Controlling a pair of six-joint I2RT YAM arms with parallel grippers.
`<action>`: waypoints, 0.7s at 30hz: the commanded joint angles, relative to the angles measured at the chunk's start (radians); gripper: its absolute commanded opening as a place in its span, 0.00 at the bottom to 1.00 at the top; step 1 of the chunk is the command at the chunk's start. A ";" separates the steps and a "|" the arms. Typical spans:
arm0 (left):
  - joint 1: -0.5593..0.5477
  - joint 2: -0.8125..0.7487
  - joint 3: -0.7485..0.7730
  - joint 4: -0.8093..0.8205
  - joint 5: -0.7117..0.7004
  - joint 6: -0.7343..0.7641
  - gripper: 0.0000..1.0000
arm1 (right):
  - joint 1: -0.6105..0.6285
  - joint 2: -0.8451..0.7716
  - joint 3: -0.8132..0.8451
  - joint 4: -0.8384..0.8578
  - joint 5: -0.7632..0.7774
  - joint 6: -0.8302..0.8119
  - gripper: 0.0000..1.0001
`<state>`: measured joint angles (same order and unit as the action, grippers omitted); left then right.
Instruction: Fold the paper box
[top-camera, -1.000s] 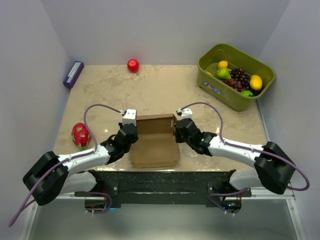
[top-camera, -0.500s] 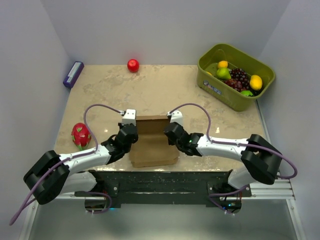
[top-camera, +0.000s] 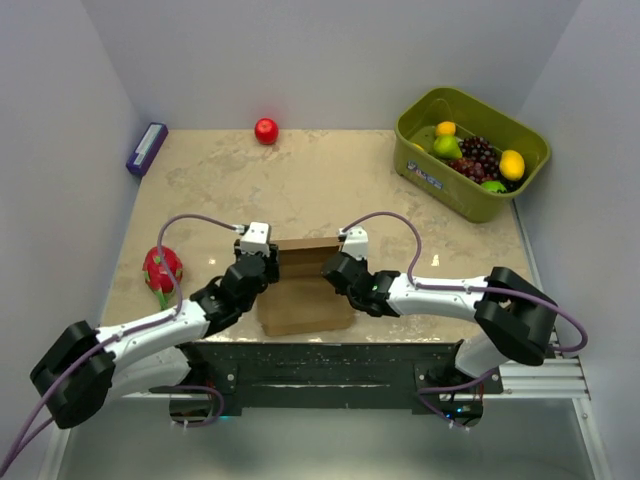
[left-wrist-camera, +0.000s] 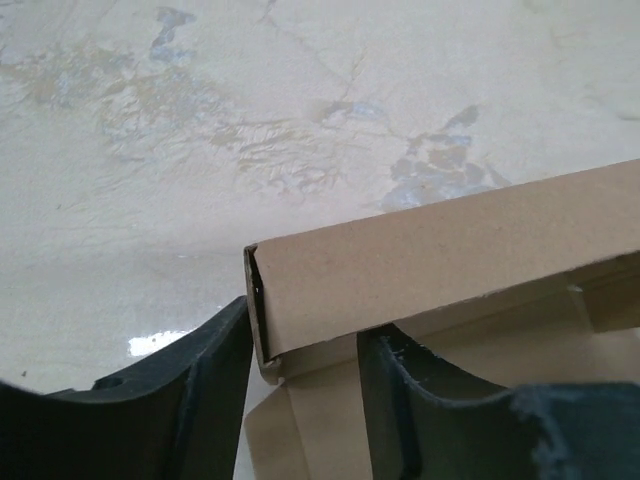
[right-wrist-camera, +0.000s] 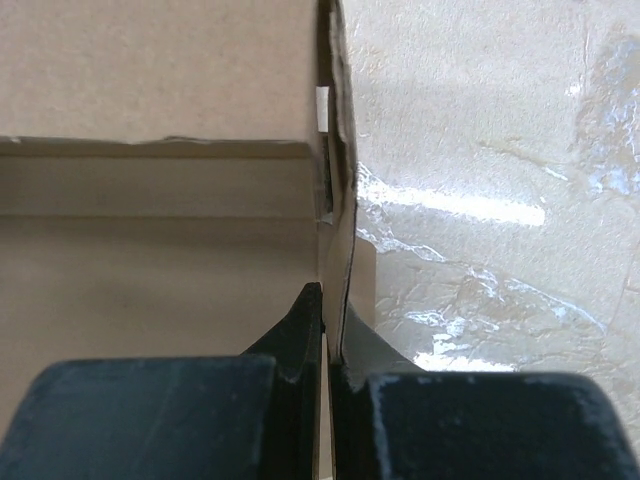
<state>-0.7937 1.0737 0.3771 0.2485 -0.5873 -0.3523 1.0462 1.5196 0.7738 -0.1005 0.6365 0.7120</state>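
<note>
The brown paper box (top-camera: 303, 306) lies near the table's front edge between the two arms, its back wall (left-wrist-camera: 450, 250) folded up. My left gripper (top-camera: 264, 272) is at the box's left back corner. Its jaws are open, one finger (left-wrist-camera: 205, 395) outside the corner and the other inside, with a gap on the inner side of the cardboard. My right gripper (top-camera: 336, 268) is at the box's right side, shut on the thin upright side wall (right-wrist-camera: 340, 200). The box floor (right-wrist-camera: 150, 290) shows to the left of that wall.
An olive-green bin (top-camera: 424, 177) holding fruit stands at the back right. A red apple (top-camera: 266, 130) lies at the back centre, a purple box (top-camera: 147, 148) at the back left, and a pink dragon fruit (top-camera: 160, 268) beside the left arm.
My left gripper has opened and let go of the box's left corner. My right gripper moved left, bringing the right side wall inward. The box looks narrower.
</note>
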 joint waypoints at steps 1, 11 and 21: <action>-0.007 -0.127 -0.006 -0.006 0.079 0.003 0.59 | 0.006 0.040 -0.013 -0.079 0.002 0.075 0.00; -0.006 -0.331 0.048 -0.247 0.201 -0.105 0.83 | 0.008 0.047 -0.011 -0.065 -0.001 0.087 0.00; -0.004 -0.370 0.166 -0.321 0.268 -0.163 0.92 | 0.008 0.053 -0.008 -0.059 -0.006 0.087 0.00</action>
<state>-0.7952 0.7040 0.4793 -0.0700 -0.3557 -0.4820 1.0512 1.5322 0.7750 -0.0925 0.6632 0.7715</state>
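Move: The box's left corner still lies between the left fingers, only about 2 cm ahead of their tips' midpoint. From the left hand, the back wall's middle is 8 cm to the right and 3 cm ahead, the near panel 7 cm right and 8 cm back, some 6 cm below. The right hand has the right side flap between its fingers, the flap's middle about 2 cm ahead. Lift the left gripper off the box's left corner, about 8 cm up and 4 cm back, drifting slightly right, and spread its half-open fingers nearly fully as it comes free. Roll that wrist some 15 degrees, left side down, turning a little clockwise. Keep the right fingers shut on the right side flap, that hand staying in place. ##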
